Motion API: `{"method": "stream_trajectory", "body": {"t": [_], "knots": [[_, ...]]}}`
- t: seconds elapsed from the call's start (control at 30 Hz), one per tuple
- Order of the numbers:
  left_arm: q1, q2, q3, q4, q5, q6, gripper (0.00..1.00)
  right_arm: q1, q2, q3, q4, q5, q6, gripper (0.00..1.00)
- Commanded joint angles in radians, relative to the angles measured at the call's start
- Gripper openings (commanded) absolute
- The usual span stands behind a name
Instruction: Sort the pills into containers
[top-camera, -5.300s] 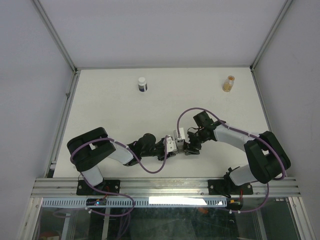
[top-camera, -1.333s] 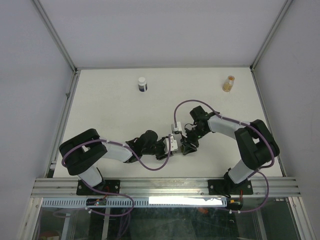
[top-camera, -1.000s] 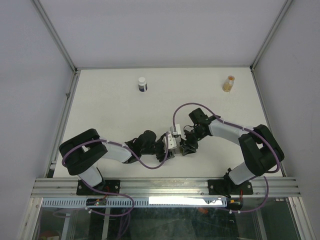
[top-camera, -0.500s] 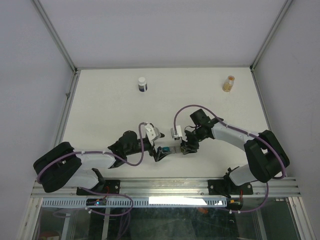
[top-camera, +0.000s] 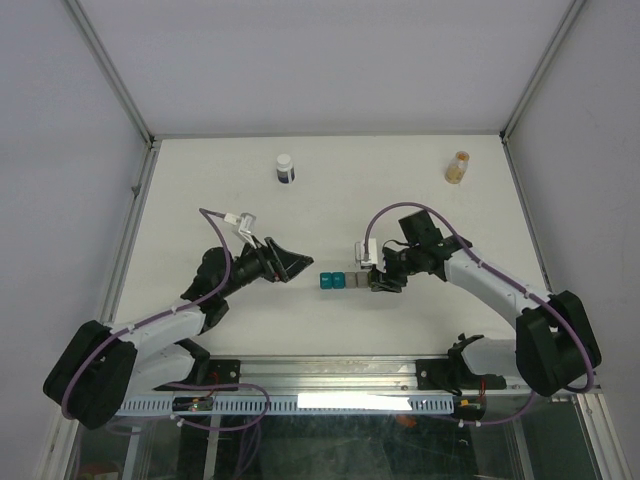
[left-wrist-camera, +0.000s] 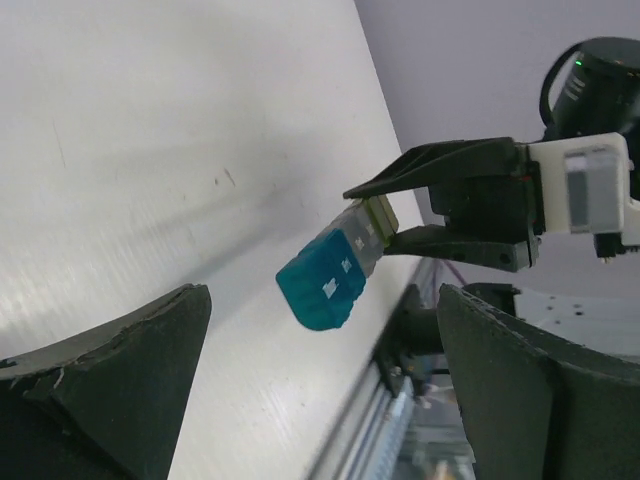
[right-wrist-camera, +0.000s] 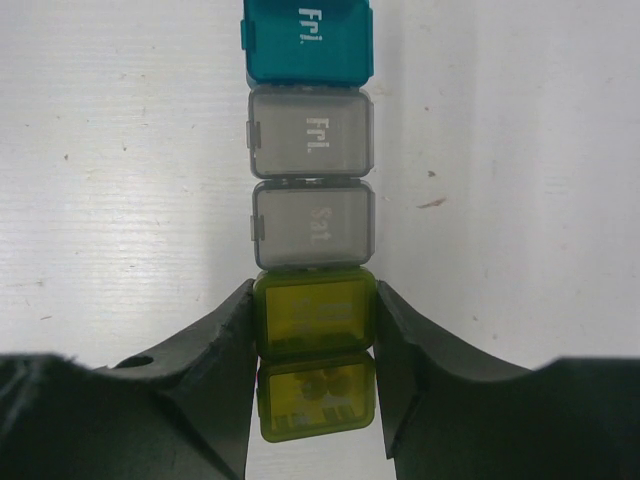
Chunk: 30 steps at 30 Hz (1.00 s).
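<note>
The containers (top-camera: 343, 281) are held as a short strip above the table, teal at the left end, grey in the middle. In the right wrist view the strip runs teal, grey, grey (right-wrist-camera: 314, 223), then two yellow-green cubes. My right gripper (right-wrist-camera: 314, 310) is shut on the first yellow-green cube. Two roundish shapes that look like pills (right-wrist-camera: 337, 384) show through the last cube's lid. My left gripper (top-camera: 300, 266) stands wide open, a little left of the teal end and apart from it. The left wrist view shows that teal end (left-wrist-camera: 325, 285) beyond its spread fingers (left-wrist-camera: 120, 370).
A white-capped dark bottle (top-camera: 285, 168) stands at the back left and a small clear vial with orange contents (top-camera: 458, 167) at the back right. A metal rail (top-camera: 330, 375) runs along the near edge, and frame posts border both sides.
My left gripper has opened, let go of the strip and drawn back to the left. The right gripper keeps its hold and has risen with the strip.
</note>
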Motion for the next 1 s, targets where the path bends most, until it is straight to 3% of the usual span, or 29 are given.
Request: {"method": "stream_trajectory", "body": {"t": [0.0, 0.1, 0.5, 0.97], "knots": [[0.009, 0.117, -0.021, 0.234, 0.121, -0.335, 0.99, -0.006, -0.047, 0.037, 0.038, -0.009, 0.009, 0.12], [0.006, 0.193, -0.009, 0.338, 0.149, -0.412, 0.99, -0.007, -0.05, 0.042, 0.041, -0.009, 0.014, 0.12], [-0.105, 0.42, 0.085, 0.408, 0.116, -0.498, 0.98, 0.028, -0.05, 0.045, 0.072, -0.023, 0.039, 0.12], [-0.178, 0.569, 0.168, 0.498, 0.117, -0.581, 0.59, 0.089, -0.066, 0.009, 0.15, 0.057, 0.064, 0.12]]}}
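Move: Off the left fingertips, the teal end of the pill box lies about 9 cm to the right, 3 cm back and some 4 cm lower. Its clear grey middle follows about 14 cm to the left hand's right, also 3 cm back; the right gripper pinching the green part is roughly 18 cm to the right, again 3 cm back. Seen from the right hand, the teal end is about 9 cm straight to its left at nearly the same height. Dipping about 2 cm first, the left hand then sweeps right towards the teal end of the pill box, some 9 cm in all and slightly back, its fingers tipping down roughly 30 degrees and partly closing around that end late on. The right hand keeps its pinch on the green part and brings the box about 2 cm left to meet it, rising slightly. ##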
